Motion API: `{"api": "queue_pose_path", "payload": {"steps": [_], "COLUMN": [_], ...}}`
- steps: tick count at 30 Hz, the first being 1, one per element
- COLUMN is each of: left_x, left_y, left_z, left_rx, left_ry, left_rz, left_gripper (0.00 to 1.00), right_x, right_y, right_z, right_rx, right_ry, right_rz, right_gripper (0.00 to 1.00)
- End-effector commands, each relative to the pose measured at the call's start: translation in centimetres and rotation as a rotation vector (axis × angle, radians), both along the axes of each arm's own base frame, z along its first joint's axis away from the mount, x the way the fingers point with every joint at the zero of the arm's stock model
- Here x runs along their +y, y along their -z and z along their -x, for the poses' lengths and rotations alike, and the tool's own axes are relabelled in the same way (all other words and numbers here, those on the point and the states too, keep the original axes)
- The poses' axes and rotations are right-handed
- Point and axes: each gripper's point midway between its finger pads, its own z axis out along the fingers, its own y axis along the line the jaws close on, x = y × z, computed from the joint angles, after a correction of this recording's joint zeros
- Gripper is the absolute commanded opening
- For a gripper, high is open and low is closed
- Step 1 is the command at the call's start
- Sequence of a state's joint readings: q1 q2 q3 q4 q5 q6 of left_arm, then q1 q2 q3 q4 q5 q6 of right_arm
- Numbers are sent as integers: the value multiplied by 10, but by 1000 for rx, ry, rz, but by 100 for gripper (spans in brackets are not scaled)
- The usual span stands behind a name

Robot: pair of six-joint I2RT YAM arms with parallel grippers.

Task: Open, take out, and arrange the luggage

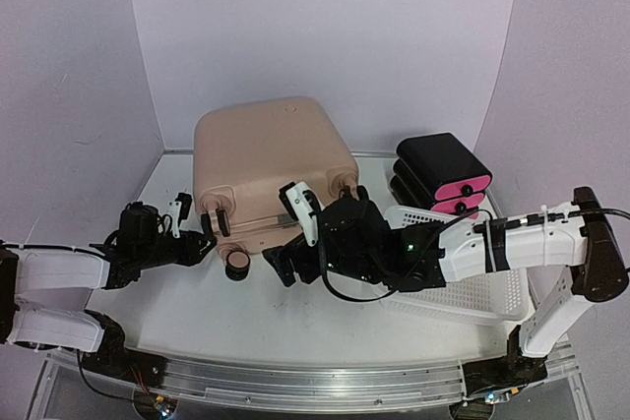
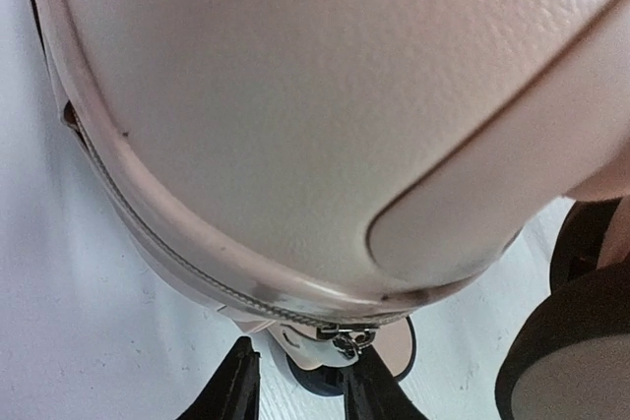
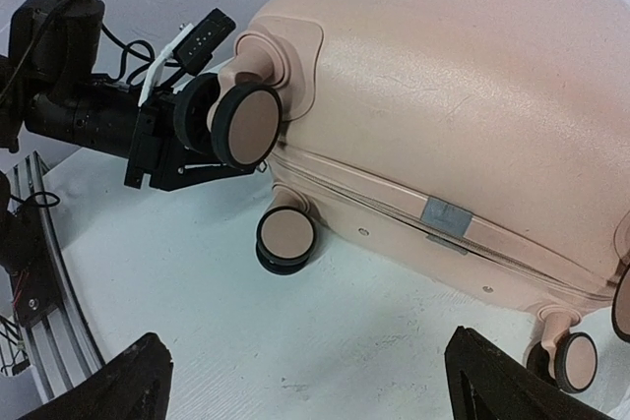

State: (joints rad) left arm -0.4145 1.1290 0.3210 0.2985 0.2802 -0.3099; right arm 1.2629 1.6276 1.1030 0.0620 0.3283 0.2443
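Note:
The pale pink luggage (image 1: 266, 169) lies closed on the table, wheels toward the arms, and fills the left wrist view (image 2: 295, 125). My left gripper (image 2: 303, 388) is at its near left corner (image 1: 200, 246), with the jaws part way apart. The metal zipper pull (image 2: 350, 341) hangs just above the right fingertip (image 2: 369, 386); the left fingertip (image 2: 238, 381) stands clear of it. My right gripper (image 3: 305, 366) hovers wide open over bare table in front of the luggage (image 3: 443, 95), holding nothing. It sits about midway between the table's front and back in the top view (image 1: 285, 268).
A black-and-pink drawer box (image 1: 443, 176) stands at the back right. A white perforated basket (image 1: 472, 287) lies under my right arm. One luggage wheel (image 3: 285, 240) (image 1: 237, 265) rests on the table between the grippers. White walls enclose the table's back and sides.

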Motion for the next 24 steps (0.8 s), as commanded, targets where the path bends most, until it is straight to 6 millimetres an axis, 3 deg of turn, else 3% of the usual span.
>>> {"api": "queue_pose_path", "payload": {"steps": [1, 10, 17, 24], "left_x": [-4, -8, -5, 0], "left_y": [-37, -37, -35, -29], "left_z": [-21, -25, -27, -27], "left_rx": [-132, -127, -130, -128], "left_ry": [-26, -12, -29, -46], "left_rz": [22, 28, 11, -11], "left_gripper": [28, 14, 5, 1], "right_x": [3, 12, 47, 86], "right_y": [-28, -13, 28, 74], "right_z": [0, -1, -9, -37], "right_rx": [-17, -4, -13, 3], "right_ry": [2, -9, -59, 52], "right_rz": [-89, -62, 90, 20], "right_gripper": [98, 98, 98, 98]}}
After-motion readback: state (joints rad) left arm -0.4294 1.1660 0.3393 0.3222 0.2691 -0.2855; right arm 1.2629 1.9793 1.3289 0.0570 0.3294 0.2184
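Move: The zipper pull at the suitcase's near left corner sits right at the left hand's open tips, about 1 cm ahead and 1 cm to the right, at the same height. The lower wheel stands some 5 cm right of the left hand, 1 cm ahead and 5 below; the upper wheel is about 2 cm back, 2 right and 6 above. From the right hand the lower wheel lies roughly 9 cm ahead, 7 left and 15 below. The left fingers shut from about a third open onto the zipper pull at the corner and pinch it, the hand itself shifting only about half a centimetre. The right hand first hangs still, then sinks about 8 cm while reaching some 6 cm left and a little forward towards the lower wheel, rolling slightly, its fingers staying wide open and touching nothing. ##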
